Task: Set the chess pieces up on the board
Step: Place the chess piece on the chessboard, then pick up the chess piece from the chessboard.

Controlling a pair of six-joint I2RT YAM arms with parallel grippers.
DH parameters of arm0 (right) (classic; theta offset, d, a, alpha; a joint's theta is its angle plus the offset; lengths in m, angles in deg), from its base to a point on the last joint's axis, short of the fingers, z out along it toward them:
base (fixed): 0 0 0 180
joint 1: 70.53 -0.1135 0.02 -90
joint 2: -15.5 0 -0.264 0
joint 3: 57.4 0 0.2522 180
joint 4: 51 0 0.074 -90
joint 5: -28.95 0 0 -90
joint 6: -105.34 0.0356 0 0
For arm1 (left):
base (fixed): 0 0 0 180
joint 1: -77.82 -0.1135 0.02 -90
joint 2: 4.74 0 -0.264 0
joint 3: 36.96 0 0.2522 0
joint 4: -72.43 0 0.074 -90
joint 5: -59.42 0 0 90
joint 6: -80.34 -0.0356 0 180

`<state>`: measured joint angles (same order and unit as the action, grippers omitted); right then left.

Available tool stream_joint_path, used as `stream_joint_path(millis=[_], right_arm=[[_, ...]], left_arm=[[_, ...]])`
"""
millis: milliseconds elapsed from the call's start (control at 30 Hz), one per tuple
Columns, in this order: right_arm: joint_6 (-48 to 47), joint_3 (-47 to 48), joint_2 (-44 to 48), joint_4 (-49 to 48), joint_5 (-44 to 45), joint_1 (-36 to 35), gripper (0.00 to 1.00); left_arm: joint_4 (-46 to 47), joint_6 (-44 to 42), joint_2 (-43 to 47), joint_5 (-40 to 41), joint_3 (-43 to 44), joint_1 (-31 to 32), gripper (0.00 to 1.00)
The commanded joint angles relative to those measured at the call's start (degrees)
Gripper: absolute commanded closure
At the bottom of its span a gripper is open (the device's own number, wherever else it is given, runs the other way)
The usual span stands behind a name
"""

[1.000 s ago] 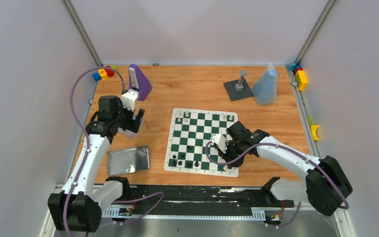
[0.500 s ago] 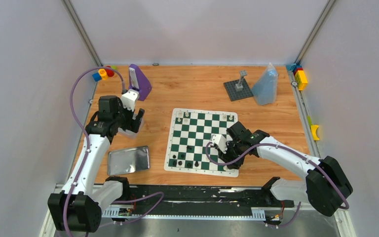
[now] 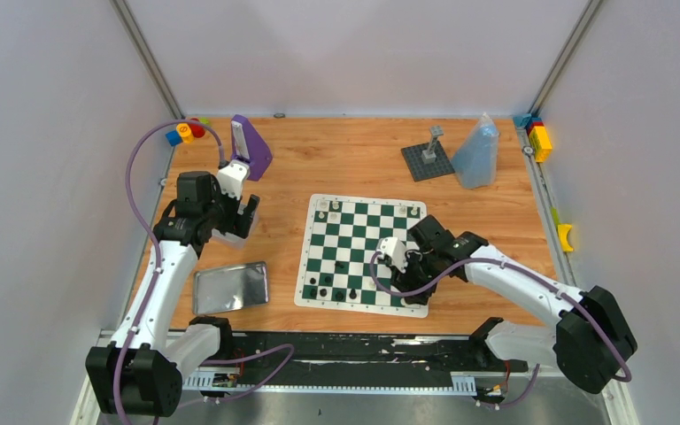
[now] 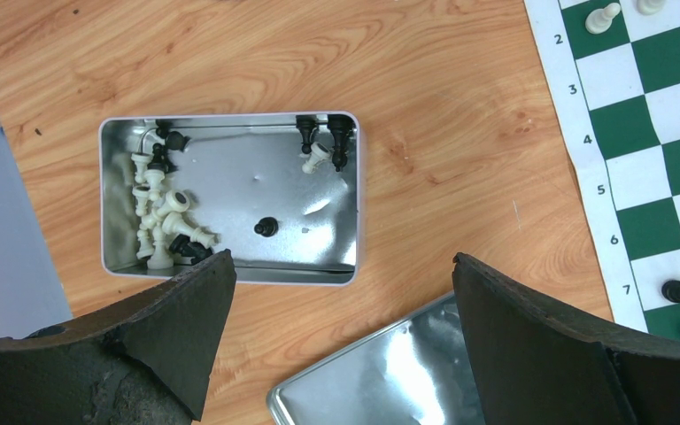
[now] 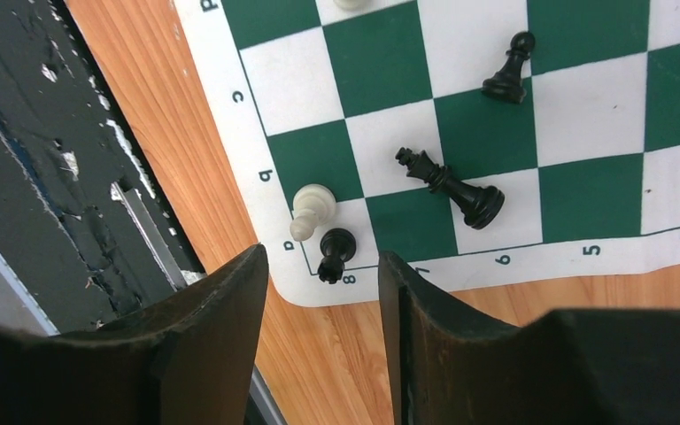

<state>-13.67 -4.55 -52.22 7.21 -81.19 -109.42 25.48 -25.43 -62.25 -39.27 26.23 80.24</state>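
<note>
The board (image 3: 354,239) lies mid-table with a few chess pieces on it. My right gripper (image 3: 410,289) hovers over its near right corner, open, with nothing held. In the right wrist view a black rook (image 5: 335,252) stands on the corner square just past the fingertips (image 5: 257,266), and a white pawn (image 5: 312,210) is beside it. A black king (image 5: 450,188) lies tipped over, and a black pawn (image 5: 507,69) lies farther in. My left gripper (image 4: 341,266) is wide open above an open tin (image 4: 257,159) that holds several black and white pieces (image 4: 159,217).
The tin's shiny lid (image 3: 230,287) lies near the left arm. A purple holder (image 3: 250,146), a grey baseplate with a post (image 3: 427,159) and a clear bag (image 3: 476,152) stand at the back. Coloured blocks (image 3: 540,137) sit on the right rail.
My right gripper has opened and let go of the black rook on the board's near right corner square. The left arm has not moved.
</note>
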Motion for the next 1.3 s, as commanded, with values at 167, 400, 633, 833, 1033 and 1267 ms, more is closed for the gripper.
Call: stream_joint_path(millis=[167, 400, 633, 833, 1033, 1267], right_arm=[[-0.4, 4.1, -0.9, 0.0, -3.2, -1.5, 0.50], [-0.6, 3.3, -3.8, -1.3, -2.6, -2.4, 0.56], [-0.4, 3.3, -6.0, -3.1, -2.8, -2.5, 0.63], [-0.7, 3.6, -8.0, -3.5, -3.2, -2.7, 0.73], [0.2, 5.6, -6.7, -3.5, -3.7, -2.8, 0.90], [0.6, 14.6, -6.3, -2.8, -0.7, -2.6, 0.98]], left_arm=[[1.4, -0.9, 0.2, -0.3, -0.1, -0.6, 0.00], [1.4, -1.0, 0.3, -0.3, -0.1, -0.6, 0.00], [1.5, -0.9, 0.1, -0.3, -0.1, -0.6, 0.00], [1.5, -1.1, 0.0, -0.2, -0.2, -0.6, 0.00], [1.7, -1.0, 0.1, -0.1, -0.3, -0.6, 0.00], [1.6, -1.1, 0.3, -0.3, -0.3, -0.6, 0.00]])
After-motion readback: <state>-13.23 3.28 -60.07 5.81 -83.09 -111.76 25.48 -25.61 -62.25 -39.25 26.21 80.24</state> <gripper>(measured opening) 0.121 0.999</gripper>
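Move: The white piece stands about 2 cm to the left of the right hand, level with it in reach and some 3 cm lower, close beside the upright black corner piece, which is straight ahead 0 cm and about 1 cm to the hand's right. The lying black king is roughly 5 cm ahead and 1 cm left, the lying black pawn about 9 cm ahead and 6 cm left. From the left hand the white piece lies some 18 cm back, 40 cm right and well below. The white piece beside the corner is what the right hand takes: already open, it rises about 1 cm clear of the black corner piece while shifting left, sinks some 2.5 cm over the white one and pinches it. It then lifts it about 3 cm, heading forward and left over the board. ##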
